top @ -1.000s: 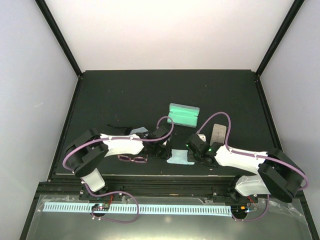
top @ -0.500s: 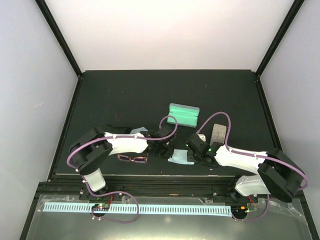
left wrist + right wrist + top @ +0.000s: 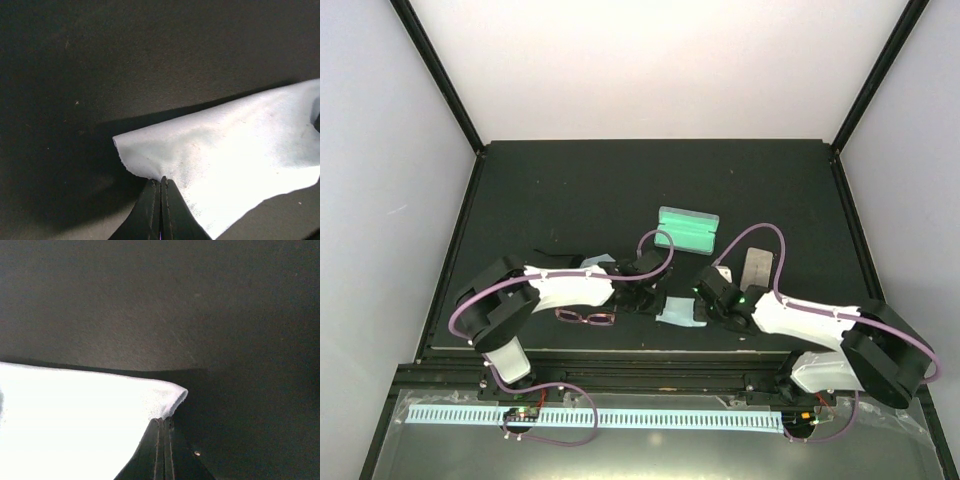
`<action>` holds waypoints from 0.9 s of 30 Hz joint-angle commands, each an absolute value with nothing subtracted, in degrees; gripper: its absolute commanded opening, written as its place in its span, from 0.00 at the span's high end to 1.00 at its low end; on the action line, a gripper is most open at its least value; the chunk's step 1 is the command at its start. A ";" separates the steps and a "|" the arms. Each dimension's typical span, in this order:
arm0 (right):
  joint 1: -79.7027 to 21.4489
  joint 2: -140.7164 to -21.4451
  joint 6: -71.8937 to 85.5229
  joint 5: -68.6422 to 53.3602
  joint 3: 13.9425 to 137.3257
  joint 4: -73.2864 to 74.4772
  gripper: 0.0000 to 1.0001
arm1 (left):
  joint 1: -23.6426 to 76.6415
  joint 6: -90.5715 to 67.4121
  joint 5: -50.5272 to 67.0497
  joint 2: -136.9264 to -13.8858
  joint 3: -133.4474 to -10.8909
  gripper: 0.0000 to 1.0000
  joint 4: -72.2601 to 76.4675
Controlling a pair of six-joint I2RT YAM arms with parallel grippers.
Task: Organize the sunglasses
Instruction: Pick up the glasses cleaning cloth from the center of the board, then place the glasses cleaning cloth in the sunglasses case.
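The pink-maroon sunglasses (image 3: 585, 318) lie folded near the mat's front edge, just left of my left gripper (image 3: 655, 303). A thin black pair of sunglasses (image 3: 558, 257) lies behind the left arm. Between the two grippers lies a light blue cloth (image 3: 680, 313). In the left wrist view the left gripper (image 3: 161, 181) is shut on the cloth's (image 3: 235, 145) near edge by a corner. In the right wrist view the right gripper (image 3: 163, 421) is shut on the opposite corner of the cloth (image 3: 75, 415), which curls up slightly.
An open green case (image 3: 687, 230) sits at mid-mat behind the grippers. A grey case (image 3: 756, 268) stands to the right, behind the right arm. A second light blue cloth (image 3: 595, 262) shows behind the left arm. The mat's front edge (image 3: 640, 348) runs close below.
The left gripper's jaws have closed onto the cloth's edge. Both arms shifted slightly; the pink-maroon sunglasses stayed where they were.
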State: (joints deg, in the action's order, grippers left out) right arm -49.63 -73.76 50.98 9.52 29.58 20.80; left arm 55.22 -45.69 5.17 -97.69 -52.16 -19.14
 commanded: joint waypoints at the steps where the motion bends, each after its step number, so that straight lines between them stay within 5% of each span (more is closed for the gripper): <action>1: -49.67 -71.50 51.35 12.40 32.38 21.34 0.99 | 54.68 -43.64 3.95 -93.41 -54.34 0.98 -20.62; 13: -42.54 -79.10 43.89 15.21 46.72 23.05 0.99 | 44.83 -33.67 7.48 -94.64 -63.00 0.98 -20.75; 27: -32.49 -94.04 42.27 17.80 58.02 17.01 0.99 | 34.57 -19.23 16.80 -113.73 -86.17 0.98 -22.34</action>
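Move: The left gripper already pinches the left upper corner of the cleaning cloth and the right gripper its right upper corner, both just above the board. The open green case they head for lies about 16 cm ahead and 6 cm right of the left hand, and 16 cm ahead and 4 cm left of the right. The pink glasses lie some 18 cm left and 3 cm back of the left hand; the beige block is 13 cm right and 5 cm ahead of the right hand. Keep both grippers shut on the cloth corners and carry it together, first up, then mostly forward to the open case: left some 19 cm, right about 16 cm, both rising 7 to 9 cm and easing slightly down at the end. Let both fingertips swing forward about 15 degrees, the right hand also turning some 10 degrees clockwise. ##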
